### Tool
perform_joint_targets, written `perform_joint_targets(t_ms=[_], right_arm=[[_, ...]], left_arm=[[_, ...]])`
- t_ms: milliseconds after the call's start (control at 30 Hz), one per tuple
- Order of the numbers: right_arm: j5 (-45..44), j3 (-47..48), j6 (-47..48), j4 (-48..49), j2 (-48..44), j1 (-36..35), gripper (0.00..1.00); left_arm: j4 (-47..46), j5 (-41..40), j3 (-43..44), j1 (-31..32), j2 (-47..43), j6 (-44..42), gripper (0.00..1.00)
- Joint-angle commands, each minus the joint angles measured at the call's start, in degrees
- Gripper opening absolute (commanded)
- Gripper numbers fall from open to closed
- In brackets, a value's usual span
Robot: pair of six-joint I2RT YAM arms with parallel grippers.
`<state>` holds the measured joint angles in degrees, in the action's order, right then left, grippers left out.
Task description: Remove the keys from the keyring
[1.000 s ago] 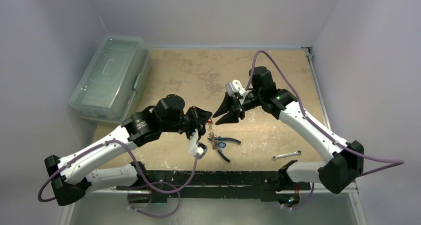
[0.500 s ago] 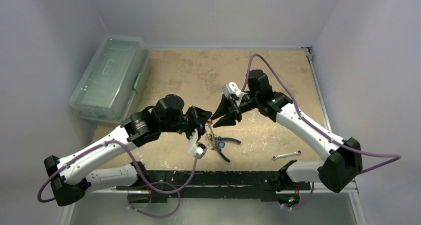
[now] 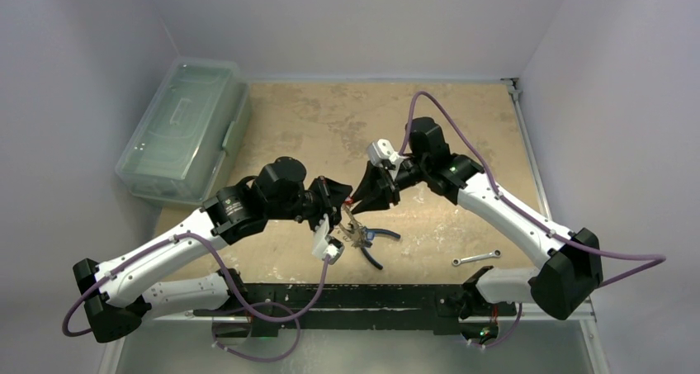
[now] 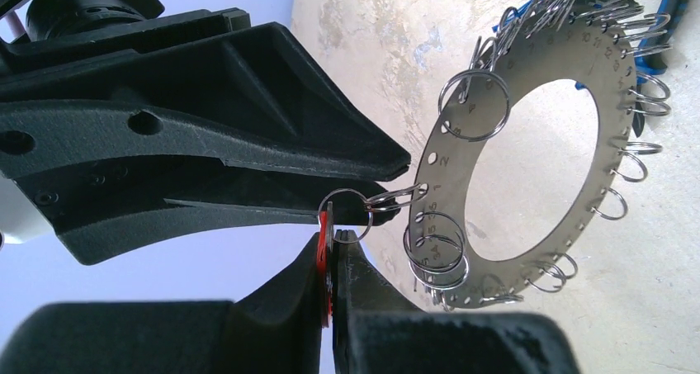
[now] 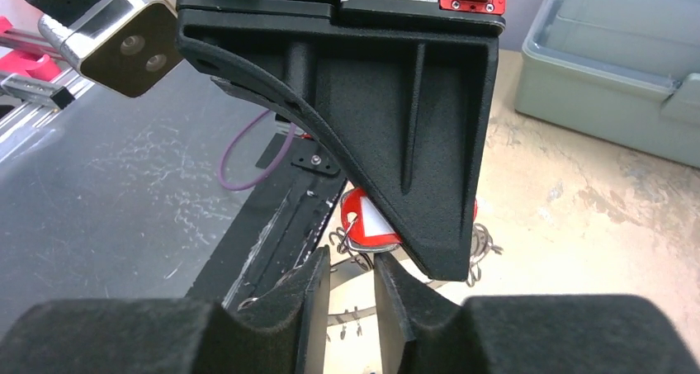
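Observation:
The keyring [image 4: 450, 155] is a flat silver ring with numbered holes, and it hangs tilted above the table [image 3: 353, 235]. Small split rings [image 4: 470, 101] fill its holes. I cannot make out separate keys, only a red tag [image 4: 325, 262]. My left gripper [image 4: 334, 238] is shut on that red tag [image 5: 363, 223], which is linked to the keyring by two small rings. My right gripper [image 5: 351, 262] is open with a narrow gap, and its tips [image 4: 396, 176] sit at those small rings just under the tag. Both grippers meet tip to tip [image 3: 351, 205].
Blue-handled pliers [image 3: 378, 240] lie on the table right under the hanging ring. A silver wrench [image 3: 477, 258] lies to the right near the front edge. A clear lidded plastic box [image 3: 183, 130] stands at the back left. The black front rail [image 5: 272, 225] runs below.
My right gripper has moved left and down until its tips reach the tag in the left gripper. Its jaws have narrowed slightly. The left arm has stayed still.

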<state>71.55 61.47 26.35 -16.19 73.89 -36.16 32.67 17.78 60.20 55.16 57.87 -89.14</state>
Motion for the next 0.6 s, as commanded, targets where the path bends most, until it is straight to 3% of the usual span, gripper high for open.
perform_joint_targets(t_ms=[0,267,567], right_arm=[[0.5,-0.1,0.0,1.2,0.1,-0.6,0.25],[-1.3,0.1,-0.8,1.3,-0.1,-0.7,0.0],[-2.6,0.3,-4.7,3.1,-0.9,-0.5,0.0]], left_arm=[[-3.0,0.8,0.5,0.2,-1.2,0.3,0.0],[-3.0,-0.2,0.7,0.2,-1.8,1.4,0.0],[0.8,-2.9,0.5,0.2,-3.9,2.0,0.0]])
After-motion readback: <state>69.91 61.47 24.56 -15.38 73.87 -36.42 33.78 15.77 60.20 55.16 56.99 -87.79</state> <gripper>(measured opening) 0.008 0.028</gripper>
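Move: The small link ring joining the red key tag to the keyring plate sits right between the right hand's parted fingertips, within about 1 cm. From the left hand, which already grips the red tag, the link ring lies about 2 cm to the right and 1 cm lower. The red tag is roughly 2 cm left of the right hand, level in reach; the numbered plate hangs about 7 cm below and 1 cm back of that hand, straight under it sideways, and the pliers lie some 22 cm below, 5 cm right, level in reach. The right fingers shut from about a third open and pinch the small link ring beside the red tag, the hand otherwise staying almost in place. Once they are closed, the left hand, keeping its grip on the red tag, eases just under 1 cm to the left, drawing away from the right hand. ##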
